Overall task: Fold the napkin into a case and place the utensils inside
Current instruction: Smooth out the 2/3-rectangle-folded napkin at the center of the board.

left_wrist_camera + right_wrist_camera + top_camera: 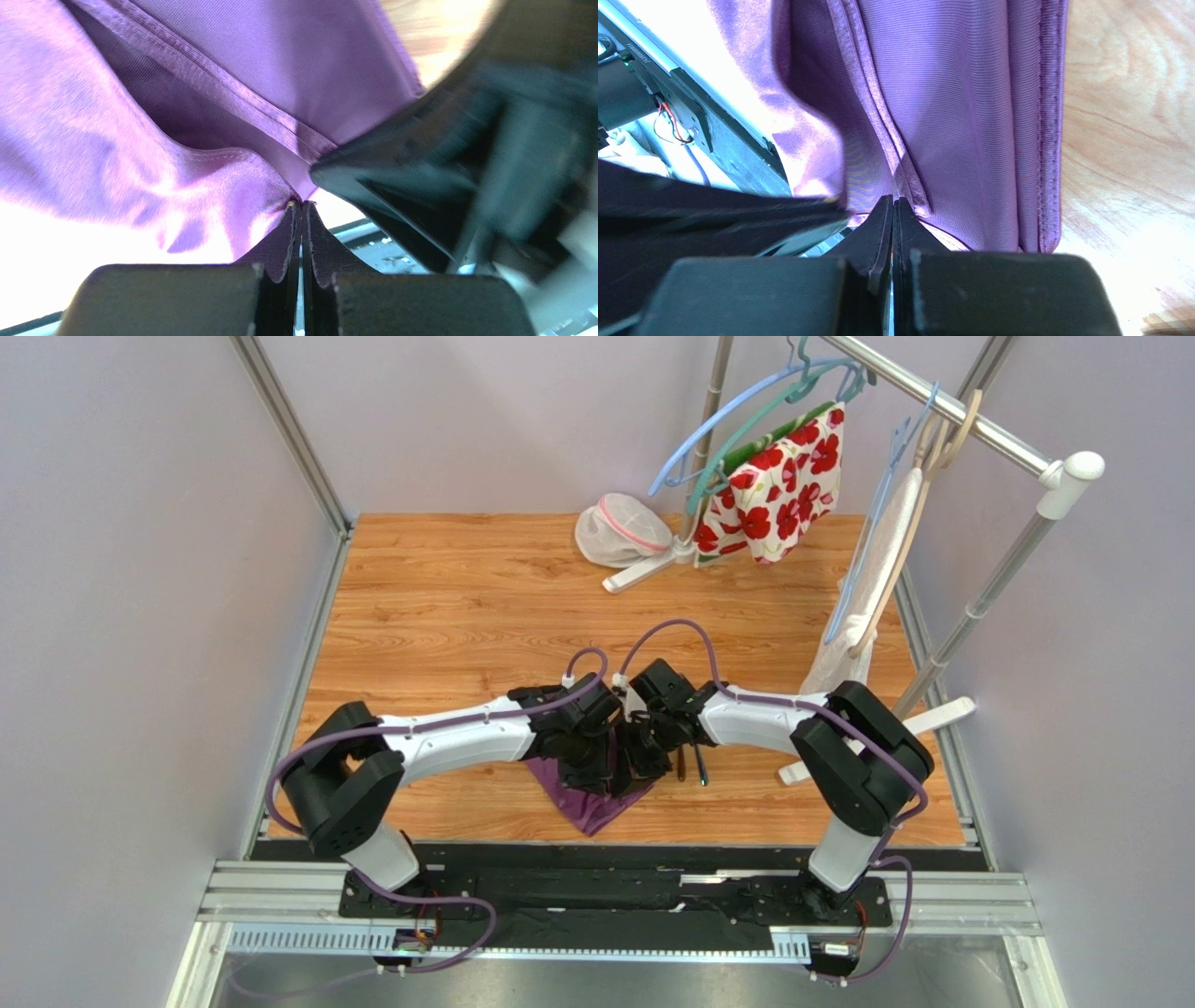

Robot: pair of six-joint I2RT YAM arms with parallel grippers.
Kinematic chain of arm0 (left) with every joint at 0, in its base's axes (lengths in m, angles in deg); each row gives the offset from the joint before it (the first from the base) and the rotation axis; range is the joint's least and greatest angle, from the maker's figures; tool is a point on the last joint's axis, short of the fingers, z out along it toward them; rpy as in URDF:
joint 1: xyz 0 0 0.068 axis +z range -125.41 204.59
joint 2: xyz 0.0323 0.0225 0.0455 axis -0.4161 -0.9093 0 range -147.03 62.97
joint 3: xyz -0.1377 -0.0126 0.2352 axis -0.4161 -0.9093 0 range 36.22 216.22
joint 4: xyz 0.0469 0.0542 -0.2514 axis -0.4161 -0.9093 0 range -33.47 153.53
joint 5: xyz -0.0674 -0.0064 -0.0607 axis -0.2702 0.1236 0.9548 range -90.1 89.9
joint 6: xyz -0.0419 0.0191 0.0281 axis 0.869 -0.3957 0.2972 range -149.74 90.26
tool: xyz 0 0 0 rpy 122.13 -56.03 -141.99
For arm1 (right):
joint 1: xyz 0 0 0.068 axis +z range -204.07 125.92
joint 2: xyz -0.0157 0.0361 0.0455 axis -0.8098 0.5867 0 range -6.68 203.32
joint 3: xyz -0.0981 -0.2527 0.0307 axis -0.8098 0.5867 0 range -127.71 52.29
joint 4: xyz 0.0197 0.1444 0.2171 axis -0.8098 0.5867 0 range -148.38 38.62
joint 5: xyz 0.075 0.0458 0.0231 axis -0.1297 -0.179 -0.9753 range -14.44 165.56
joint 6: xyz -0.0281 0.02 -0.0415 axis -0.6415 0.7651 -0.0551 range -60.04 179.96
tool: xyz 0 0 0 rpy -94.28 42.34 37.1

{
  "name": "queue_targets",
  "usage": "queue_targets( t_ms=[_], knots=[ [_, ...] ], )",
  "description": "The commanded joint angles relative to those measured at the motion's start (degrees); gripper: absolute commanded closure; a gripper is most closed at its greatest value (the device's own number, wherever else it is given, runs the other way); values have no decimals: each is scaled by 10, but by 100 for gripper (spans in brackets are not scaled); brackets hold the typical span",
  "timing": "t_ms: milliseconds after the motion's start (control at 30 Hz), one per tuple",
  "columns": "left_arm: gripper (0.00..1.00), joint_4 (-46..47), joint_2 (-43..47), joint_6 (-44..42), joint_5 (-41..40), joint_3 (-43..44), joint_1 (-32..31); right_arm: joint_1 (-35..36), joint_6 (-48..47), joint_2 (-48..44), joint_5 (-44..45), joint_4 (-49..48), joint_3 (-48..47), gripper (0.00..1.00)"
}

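Note:
The dark purple napkin lies folded under both grippers near the table's front edge, one corner pointing toward the rail. My left gripper is shut with a gathered fold of the napkin pinched at its tips. Right beside it, my right gripper is shut on a hemmed fold of the napkin, the fingertips meeting at the hem. Two slim dark utensils lie on the wood just right of the right gripper. The folded layers of the case show.
A white mesh pouch lies at the back. A red-flowered cloth and a white garment hang from a clothes rack at the right, whose white foot reaches toward the right arm. The black base rail borders the front.

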Motion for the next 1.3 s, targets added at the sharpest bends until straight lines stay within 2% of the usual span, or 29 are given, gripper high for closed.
queue_targets(
  t_ms=[0, 167, 633, 933, 1033, 1167, 1267],
  knots=[
    [99, -2, 38, 5, -17, -3, -3, 4, -2, -13, -17, -17, -4, 100],
    [100, 4, 26, -1, -7, 7, -3, 3, 2, 13, -12, -29, 4, 100],
    [100, 38, -45, -9, 25, 27, -3, 4, 36, 10, -21, -59, 30, 100],
    [100, 64, -52, -7, 37, 2, -4, -32, 11, -35, 15, 18, -6, 100],
    [92, 63, -33, -10, 32, 3, -5, -46, -4, -44, 17, 42, -25, 100],
    [76, 47, 1, -13, 18, 9, -5, -49, -9, -44, 10, 52, -39, 100],
    [72, 18, 26, -20, 5, 25, -5, -48, -12, -41, 2, 50, -44, 100]
  ],
)
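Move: In the left hand's shut fingers is the corner of the napkin's upper flap; the seam end it is taken to lies level ahead, about 1 cm to the right and 2 below. The napkin's middle is some 4 cm ahead and 4 left of that hand. From the right hand the seam end is about 1 cm ahead, straight in line and 1 below, the spoon some 7 ahead and 7 right, and the fork 7 ahead and 10 right. Lowering the flap corner after a brief 1 cm lift, the left hand sinks about 3 cm while easing 1.5 cm right to the seam end, opens its fingers to let go and starts to rise. The right hand, still shut, dips slightly at the seam end, then moves off about 3 cm forward, rising 2 and edging right. ##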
